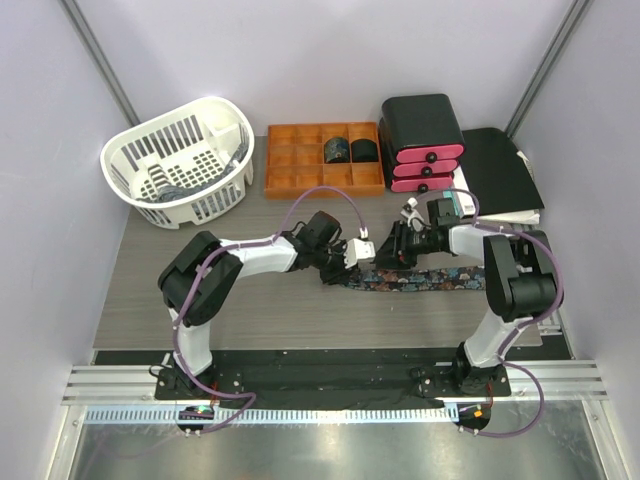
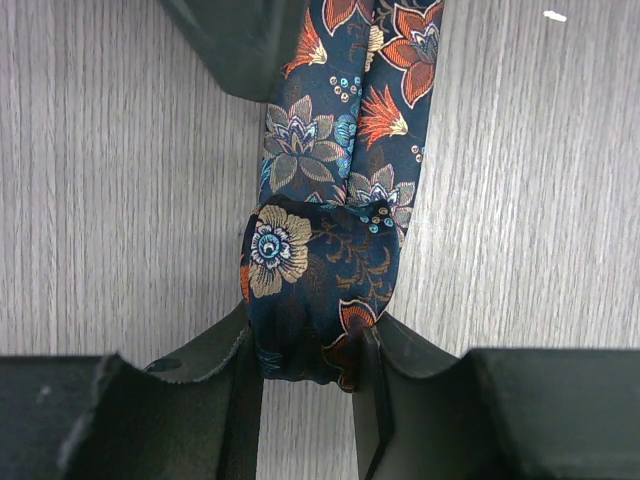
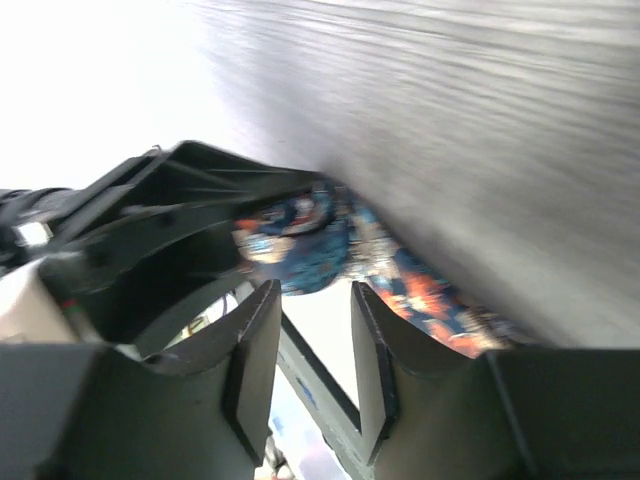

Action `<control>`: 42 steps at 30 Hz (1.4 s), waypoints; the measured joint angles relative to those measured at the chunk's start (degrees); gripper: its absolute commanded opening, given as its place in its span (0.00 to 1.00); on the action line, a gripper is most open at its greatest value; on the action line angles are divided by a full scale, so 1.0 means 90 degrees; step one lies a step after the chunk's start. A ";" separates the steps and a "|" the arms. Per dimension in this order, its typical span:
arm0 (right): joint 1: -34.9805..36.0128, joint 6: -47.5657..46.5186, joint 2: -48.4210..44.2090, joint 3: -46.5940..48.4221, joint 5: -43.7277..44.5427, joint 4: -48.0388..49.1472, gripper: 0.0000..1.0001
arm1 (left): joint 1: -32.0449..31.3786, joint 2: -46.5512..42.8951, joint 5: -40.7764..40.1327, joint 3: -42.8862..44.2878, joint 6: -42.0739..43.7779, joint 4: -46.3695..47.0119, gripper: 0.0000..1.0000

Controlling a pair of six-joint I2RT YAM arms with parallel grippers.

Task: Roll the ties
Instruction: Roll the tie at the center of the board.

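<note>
A dark navy floral tie (image 1: 425, 280) lies flat across the table's middle, its left end wound into a small roll (image 2: 320, 290). My left gripper (image 2: 305, 365) is shut on that roll, one finger pressed on each side. The flat part of the tie (image 2: 350, 100) runs away from the roll. My right gripper (image 3: 315, 310) is open just short of the roll (image 3: 295, 235), with nothing between its fingers. From above, the left gripper (image 1: 358, 252) and the right gripper (image 1: 388, 247) meet tip to tip. Two rolled ties (image 1: 337, 150) (image 1: 364, 151) sit in the orange tray (image 1: 290, 160).
A white basket (image 1: 215, 115) holding some dark fabric stands at the back left. A black and pink drawer unit (image 1: 425, 145) and a black folder (image 1: 500, 170) stand at the back right. Purple cables (image 1: 330, 195) arc over both arms.
</note>
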 measured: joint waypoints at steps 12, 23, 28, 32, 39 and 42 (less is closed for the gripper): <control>0.0663 0.1064 -0.0330 -0.0325 -0.0046 0.0877 0.41 | -0.0131 0.0066 -0.0384 0.0279 -0.0046 -0.0430 0.18; 0.0950 0.1362 0.0056 -0.0347 0.0146 0.1311 0.01 | -0.0136 0.0092 -0.0413 0.0345 -0.0070 -0.0556 0.21; 0.0940 0.1251 0.0056 -0.0313 0.0143 0.1212 0.01 | -0.0136 0.0092 -0.0430 0.0345 -0.0087 -0.0556 0.31; 0.0826 0.1025 0.0056 -0.0284 0.0138 0.1037 0.01 | -0.0138 0.0090 -0.0481 0.0345 -0.0146 -0.0534 0.59; 0.0359 0.0304 0.0197 -0.0287 0.0163 0.0362 0.01 | 0.0053 -0.0058 -0.0454 0.0240 -0.0653 -0.0503 0.93; 0.0180 -0.0012 0.0304 -0.0287 0.0260 0.0124 0.01 | 0.0170 -0.0406 -0.0457 0.0107 -0.0998 -0.0573 1.00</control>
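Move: The tie's roll is already between my left fingertips, its middle about 1 cm to their right. From my right hand, it lies roughly 7 cm left, 2 cm back and 3 cm lower. The flat tie length runs off rightward, its visible middle 7 cm right of my right hand, 4 cm back and 5 cm below. The wooden tray sits some 22 cm ahead and 14 cm left of that hand, the drawer box 26 cm ahead and 8 cm right. While my left hand keeps its grip on the roll, my right hand lifts about 2 cm and reaches about 5 cm left to the roll, easing slightly back and settling down again. I shut the right fingers on the roll's upper edge and draw right and down; as that pull starts, my left fingers open wide and back off leftward and up. ##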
